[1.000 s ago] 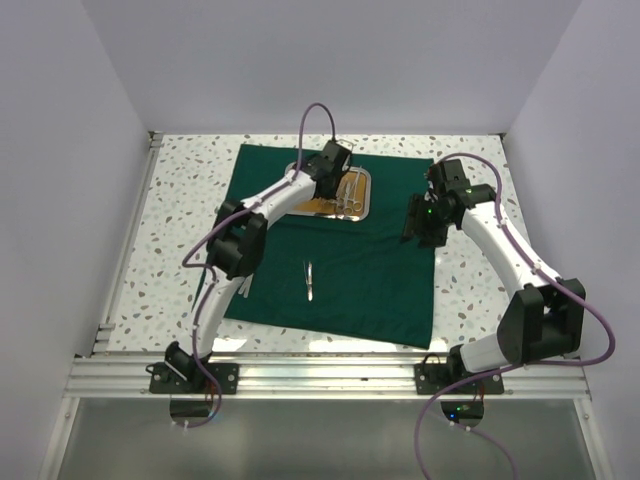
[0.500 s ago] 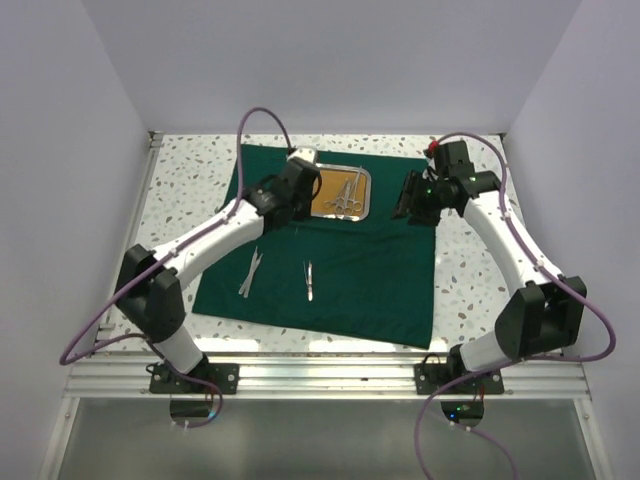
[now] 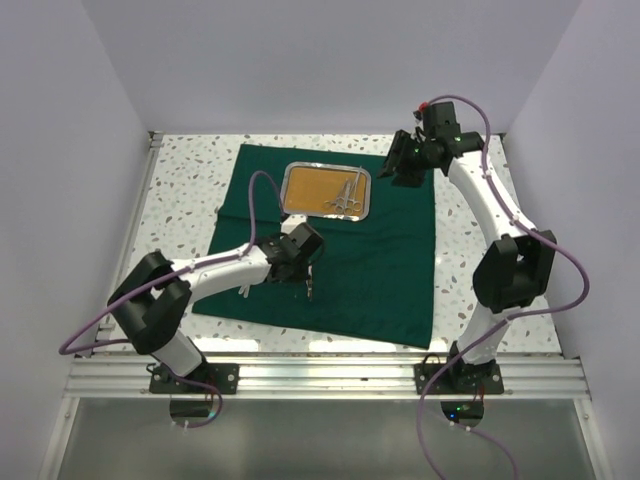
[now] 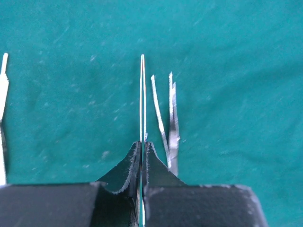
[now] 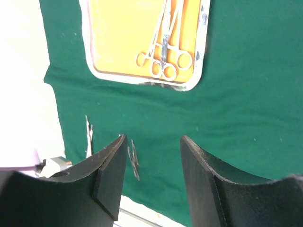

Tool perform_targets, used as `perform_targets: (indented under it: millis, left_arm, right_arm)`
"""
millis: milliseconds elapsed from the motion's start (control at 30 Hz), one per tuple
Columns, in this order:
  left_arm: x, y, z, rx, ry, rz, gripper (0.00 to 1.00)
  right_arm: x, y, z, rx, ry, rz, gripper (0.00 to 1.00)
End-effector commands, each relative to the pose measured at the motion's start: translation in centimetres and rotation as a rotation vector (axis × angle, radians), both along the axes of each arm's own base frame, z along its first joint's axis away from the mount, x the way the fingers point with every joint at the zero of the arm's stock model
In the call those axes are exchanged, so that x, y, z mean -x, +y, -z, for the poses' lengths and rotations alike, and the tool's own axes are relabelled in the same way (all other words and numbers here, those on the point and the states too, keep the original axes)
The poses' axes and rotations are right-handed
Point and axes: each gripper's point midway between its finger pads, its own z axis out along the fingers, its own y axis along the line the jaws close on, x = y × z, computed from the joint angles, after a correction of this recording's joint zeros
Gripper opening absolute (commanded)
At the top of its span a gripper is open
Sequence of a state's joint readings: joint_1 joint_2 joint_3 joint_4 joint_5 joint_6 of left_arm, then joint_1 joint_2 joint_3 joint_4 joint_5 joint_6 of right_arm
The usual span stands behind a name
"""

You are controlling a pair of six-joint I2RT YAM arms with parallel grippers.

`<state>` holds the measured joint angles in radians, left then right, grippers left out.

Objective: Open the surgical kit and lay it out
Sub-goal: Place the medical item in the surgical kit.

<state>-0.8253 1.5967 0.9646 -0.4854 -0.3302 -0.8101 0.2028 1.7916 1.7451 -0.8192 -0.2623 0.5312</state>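
The dark green cloth lies spread flat on the table. The steel tray with its orange floor sits at the cloth's far edge and holds ring-handled instruments, also seen as instruments in the right wrist view. My left gripper hangs low over the middle of the cloth. It is shut on thin silver tweezers that point away from it. A second pair of tweezers lies on the cloth just right of them. My right gripper is raised at the far right, open and empty.
Another silver instrument lies at the left edge of the left wrist view. The speckled tabletop surrounds the cloth. White walls close in three sides. An aluminium rail runs along the near edge, and purple cables loop off both arms.
My left arm swung from the tray down to the middle of the cloth, near the lying tweezers. My right arm rose and drew back to the far right.
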Motion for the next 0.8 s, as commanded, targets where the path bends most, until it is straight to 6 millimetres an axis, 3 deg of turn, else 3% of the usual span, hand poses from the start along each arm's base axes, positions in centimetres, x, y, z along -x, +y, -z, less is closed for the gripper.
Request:
perform_targets:
  millis: [0,67,100,233,367,400,433,467,500,600,633,667,767]
  left_arm:
    - [-2.2,-2.3,-1.7,0.126,-0.105,-0.059,0.00]
    - [-2.5,-3.0,-1.7,0.137,-0.110,-0.040,0.03]
    - [-2.5,-3.2,-1.1,0.125,-0.100,-0.032,0.11]
    - [-2.9,-3.8,-0.7,0.092,-0.084,-0.001,0.22]
    - [-3.3,-3.9,-2.1,0.090,-0.112,0.026,0.63]
    - [-3.3,-3.7,-2.3,0.076,-0.111,0.031,0.68]
    - [-3.7,-4.0,-3.2,0.080,-0.125,0.035,0.71]
    - [-3.9,-4.0,-3.8,0.069,-0.135,0.043,0.75]
    - [-3.9,-3.7,-4.0,0.049,-0.129,0.051,0.76]
    - [-4.6,-4.1,-6.5,0.050,-0.163,0.071,0.76]
    - [-5.0,-4.5,-7.9,0.066,-0.185,0.077,0.76]
    - [-5.1,-4.6,-8.8,0.071,-0.200,0.089,0.76]
    - [-5.1,-4.6,-11.2,0.083,-0.219,0.107,0.76]
  right_arm:
    - [-1.1,1.0,-1.4,-0.049,-0.012,-0.003,0.52]
    - [-1.6,1.1,-1.4,-0.049,-0.014,0.001,0.52]
    - [-1.8,1.2,-0.8,-0.050,-0.005,-0.001,0.52]
    - [-3.0,2.3,0.7,-0.065,0.014,-0.029,0.54]
    - [-4.5,3.1,3.1,0.001,0.055,-0.041,0.57]
    - [-4.8,3.3,3.5,0.018,0.060,-0.045,0.57]
    - [-5.8,3.9,2.6,0.036,0.022,-0.043,0.57]
    - [-6.3,4.0,4.7,0.057,0.064,-0.042,0.57]
    - [-7.3,4.7,3.5,0.058,0.025,-0.045,0.57]
    - [-9.0,4.9,6.7,0.100,0.074,-0.018,0.57]
    - [-9.9,5.2,5.8,0.100,0.039,-0.012,0.57]
    - [-10.4,4.8,7.7,0.130,0.065,0.010,0.57]
    - [-12.2,4.6,8.2,0.156,0.022,0.045,0.57]
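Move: Beside the left hand, about 2 cm to its right and 1 cm lower, lie the laid-out instruments it is bringing its thin pronged instrument to; a white-handled instrument lies some 11 cm to its left, level with it. The right hand's goal, the scissors cluster in the tray, is roughly 10 cm ahead, 7 cm left and 18 cm below. The tray's middle is 5 cm farther left of that cluster, level with it. Easing about 2 cm right and slightly forward, dipping barely 1 cm, the left hand opens wide to let go of the thin instrument on the cloth beside the laid-out ones, then climbs clear, still drifting forward and right. Meanwhile the half-open right hand reaches about 11 cm forward, some 9 cm down and 6 cm left, towards the scissors in the tray, without reaching them. ##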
